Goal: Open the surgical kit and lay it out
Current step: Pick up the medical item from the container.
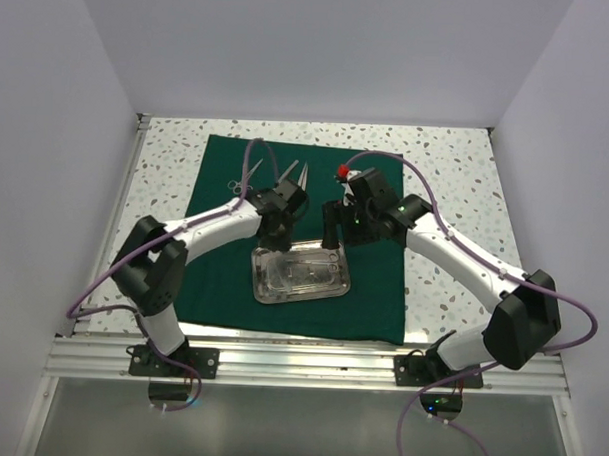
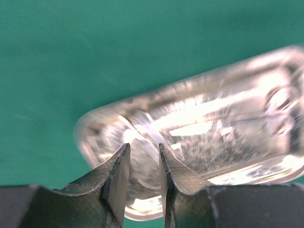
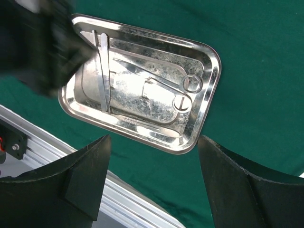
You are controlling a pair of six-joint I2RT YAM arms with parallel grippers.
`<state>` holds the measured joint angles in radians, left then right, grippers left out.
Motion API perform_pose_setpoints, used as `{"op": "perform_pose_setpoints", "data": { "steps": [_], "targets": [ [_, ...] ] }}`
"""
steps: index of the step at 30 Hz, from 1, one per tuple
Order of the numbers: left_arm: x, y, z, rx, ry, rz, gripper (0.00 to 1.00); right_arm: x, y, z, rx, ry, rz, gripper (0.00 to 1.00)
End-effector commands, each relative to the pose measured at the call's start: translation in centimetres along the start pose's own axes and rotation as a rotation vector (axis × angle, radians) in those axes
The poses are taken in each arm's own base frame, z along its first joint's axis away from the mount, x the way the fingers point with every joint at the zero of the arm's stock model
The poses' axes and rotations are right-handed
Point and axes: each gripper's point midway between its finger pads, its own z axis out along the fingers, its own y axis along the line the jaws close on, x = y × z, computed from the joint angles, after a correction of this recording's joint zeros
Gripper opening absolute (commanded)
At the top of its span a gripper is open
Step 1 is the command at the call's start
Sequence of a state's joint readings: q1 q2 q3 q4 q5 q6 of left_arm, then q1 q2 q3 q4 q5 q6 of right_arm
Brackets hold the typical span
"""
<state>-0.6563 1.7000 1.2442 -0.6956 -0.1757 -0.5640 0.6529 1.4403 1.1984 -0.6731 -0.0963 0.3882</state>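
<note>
The dark green cloth (image 1: 372, 290) lies spread flat on the table. The steel tray (image 1: 344, 280) sits on its near middle. In the right wrist view the tray (image 3: 209, 80) holds scissors (image 3: 166, 88) and slim tweezers (image 3: 103, 71). More silver instruments lie on the cloth's far part: tweezers (image 1: 302, 174) and a small ringed tool (image 1: 232, 186). My left gripper (image 1: 276, 237) hangs over the tray's far left corner (image 2: 95, 137). Its fingers (image 2: 118, 171) stand a narrow gap apart with nothing between them. My right gripper (image 1: 331, 232) is wide open and empty above the tray's far right corner.
A speckled tabletop (image 1: 446, 173) surrounds the cloth, with white walls on three sides. An aluminium rail (image 1: 300, 363) runs along the near edge and also shows in the right wrist view (image 3: 47, 142). The left arm shows as a dark blur (image 3: 42, 42) over the tray's corner.
</note>
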Motion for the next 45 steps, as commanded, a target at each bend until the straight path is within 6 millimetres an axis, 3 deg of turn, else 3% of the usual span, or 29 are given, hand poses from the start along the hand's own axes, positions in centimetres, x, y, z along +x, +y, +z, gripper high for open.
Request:
{"op": "perform_pose_setpoints", "data": {
  "steps": [1, 8, 16, 27, 33, 45],
  "targets": [
    [2.7, -1.8, 2.2, -0.014, 0.069, -0.033, 0.34, -0.9, 0.2, -0.2, -0.005, -0.027, -0.011, 0.77],
    [4.2, 0.4, 3.7, -0.149, 0.116, -0.051, 0.36, 1.0, -1.2, -1.1, 0.042, -0.007, -0.029, 0.77],
    [3.0, 0.3, 2.8, -0.147, 0.067, -0.079, 0.36, 2.5, -1.9, -1.5, 0.057, -0.003, 0.002, 0.77],
    [1.7, 2.5, 1.1, -0.188, -0.011, -0.153, 0.38, 2.2, -1.8, -1.5, 0.056, 0.001, 0.0, 0.77],
    [3.3, 3.0, 2.7, -0.192, 0.038, -0.164, 0.38, 2.2, -1.6, -1.2, 0.049, 0.01, 0.001, 0.77],
    [4.0, 2.3, 5.9, -0.159, 0.087, -0.173, 0.35, 2.7, -1.8, -1.3, 0.054, 0.017, -0.001, 0.77]
  ]
}}
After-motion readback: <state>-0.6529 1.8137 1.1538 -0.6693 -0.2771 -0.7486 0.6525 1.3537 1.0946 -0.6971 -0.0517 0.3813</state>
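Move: The left hand, partly open, hovers some 7 cm above the inside of the tray, by its far edge. The two slim tweezers at the tray's left end are centred about 6 cm back and straight below. The ringed scissors lie about 3 cm back and 9 cm right of this hand, the near-side instrument about 9 cm back and 9 cm right. From the right hand, the tweezers lie roughly 13 cm left, 3 cm back and 13 cm below. The left hand drops about 6 cm and some 3 cm back into the tray's far-left end and pauses there, then lifts a couple of centimetres, shifts some 3 cm left with a slight counter-clockwise turn, and sinks again at the far ends of the tweezers, its fingers still partly open around one of them. Meanwhile the wide-open right hand eases a few centimetres right, back and slightly down, away from the tweezers, and then holds still over the tray's right side. ##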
